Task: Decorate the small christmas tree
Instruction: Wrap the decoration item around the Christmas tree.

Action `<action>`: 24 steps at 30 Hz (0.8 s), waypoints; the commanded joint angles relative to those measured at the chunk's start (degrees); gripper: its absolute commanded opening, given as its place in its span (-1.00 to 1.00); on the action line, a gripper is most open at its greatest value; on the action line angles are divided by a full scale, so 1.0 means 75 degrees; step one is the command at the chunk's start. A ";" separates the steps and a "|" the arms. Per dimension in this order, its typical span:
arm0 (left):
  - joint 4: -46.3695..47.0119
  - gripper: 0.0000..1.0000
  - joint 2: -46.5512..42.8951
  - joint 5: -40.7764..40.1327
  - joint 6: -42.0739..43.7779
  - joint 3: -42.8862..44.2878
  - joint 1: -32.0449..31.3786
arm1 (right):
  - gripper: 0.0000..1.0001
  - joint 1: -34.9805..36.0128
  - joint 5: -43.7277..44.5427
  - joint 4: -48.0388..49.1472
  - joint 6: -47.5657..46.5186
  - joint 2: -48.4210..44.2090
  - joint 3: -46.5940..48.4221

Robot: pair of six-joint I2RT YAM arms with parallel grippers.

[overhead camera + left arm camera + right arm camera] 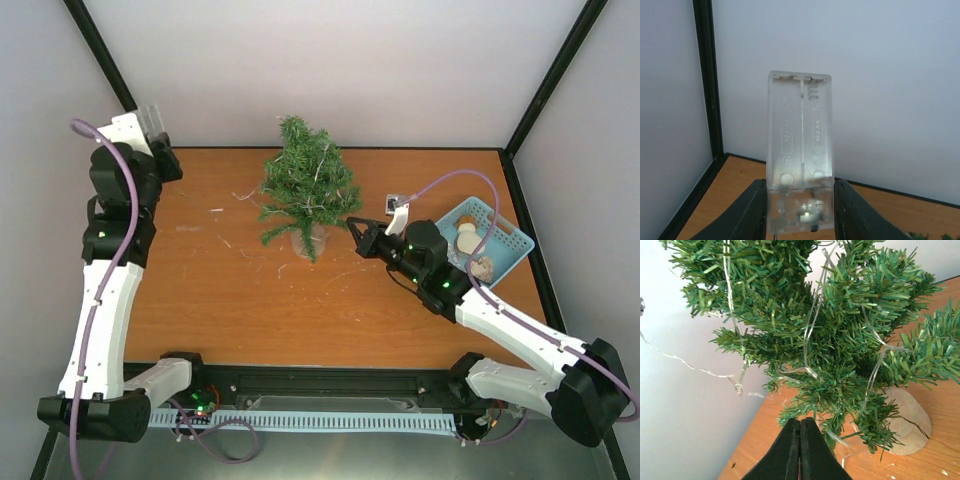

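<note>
The small christmas tree (305, 185) stands at the back middle of the table on a pale round base (907, 425). A thin silvery light wire (730, 290) is draped through its branches (840, 330) and trails left. My left gripper (150, 128) is raised at the far left corner, shut on a clear plastic battery box (800, 140) held upright between its fingers (747, 210). My right gripper (352, 222) is shut, its tips (801, 421) just below the tree's lowest right branches; I cannot tell if wire is pinched in it.
A blue basket (512, 247) with pale ornaments (466, 238) sits at the right edge, behind my right arm. The small dark square item (393, 203) right of the tree is my right wrist camera. Loose wire strands (240, 195) lie on the table left of the tree. Black frame posts stand in both back corners.
</note>
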 commanded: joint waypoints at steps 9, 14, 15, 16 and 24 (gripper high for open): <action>-0.0797 -0.90 -0.0184 0.1994 0.0104 0.1845 0.0086 | -0.65 0.0001 -0.0864 -0.1113 -0.1949 -0.0043 0.0550; -0.1129 -0.90 -0.0250 0.3085 -0.0093 0.2274 0.0097 | -0.42 0.0018 -0.1006 -0.2405 -0.4009 -0.0041 0.1356; -0.1152 -0.90 -0.0269 0.3440 -0.0173 0.2271 0.0097 | -0.41 0.0045 -0.1081 -0.2448 -0.4322 -0.0061 0.1495; -0.1165 -0.90 -0.0310 0.3767 -0.0244 0.2248 0.0094 | -0.41 0.0116 -0.1155 -0.2425 -0.4587 -0.0099 0.1653; -0.0505 -0.90 -0.0995 0.5978 -0.0954 0.1206 0.0092 | 0.04 0.0778 -0.1145 -0.2099 -0.4871 0.0700 0.3945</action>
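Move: My left hand already holds the clear battery box; the tree's middle is some 28 cm to its right, about 3 cm farther out and roughly 20 cm lower. From my shut right hand the tree is close: about 8 cm ahead, 7 cm left and some 5 cm lower. The battery box stands about 36 cm left of my right hand, 8 cm farther out and 19 cm higher; the blue basket is about 25 cm to its right, 3 cm ahead and 24 cm down. Keeping its grip on the battery box, I lift my left hand about 9 cm, then bring it right towards the tree's side and back some 8 cm, swinging the fingers about 30 degrees clockwise. My right hand lingers beside the tree, then opens about halfway and rises some 10 cm, edging left and back as its fingers tip upward. ##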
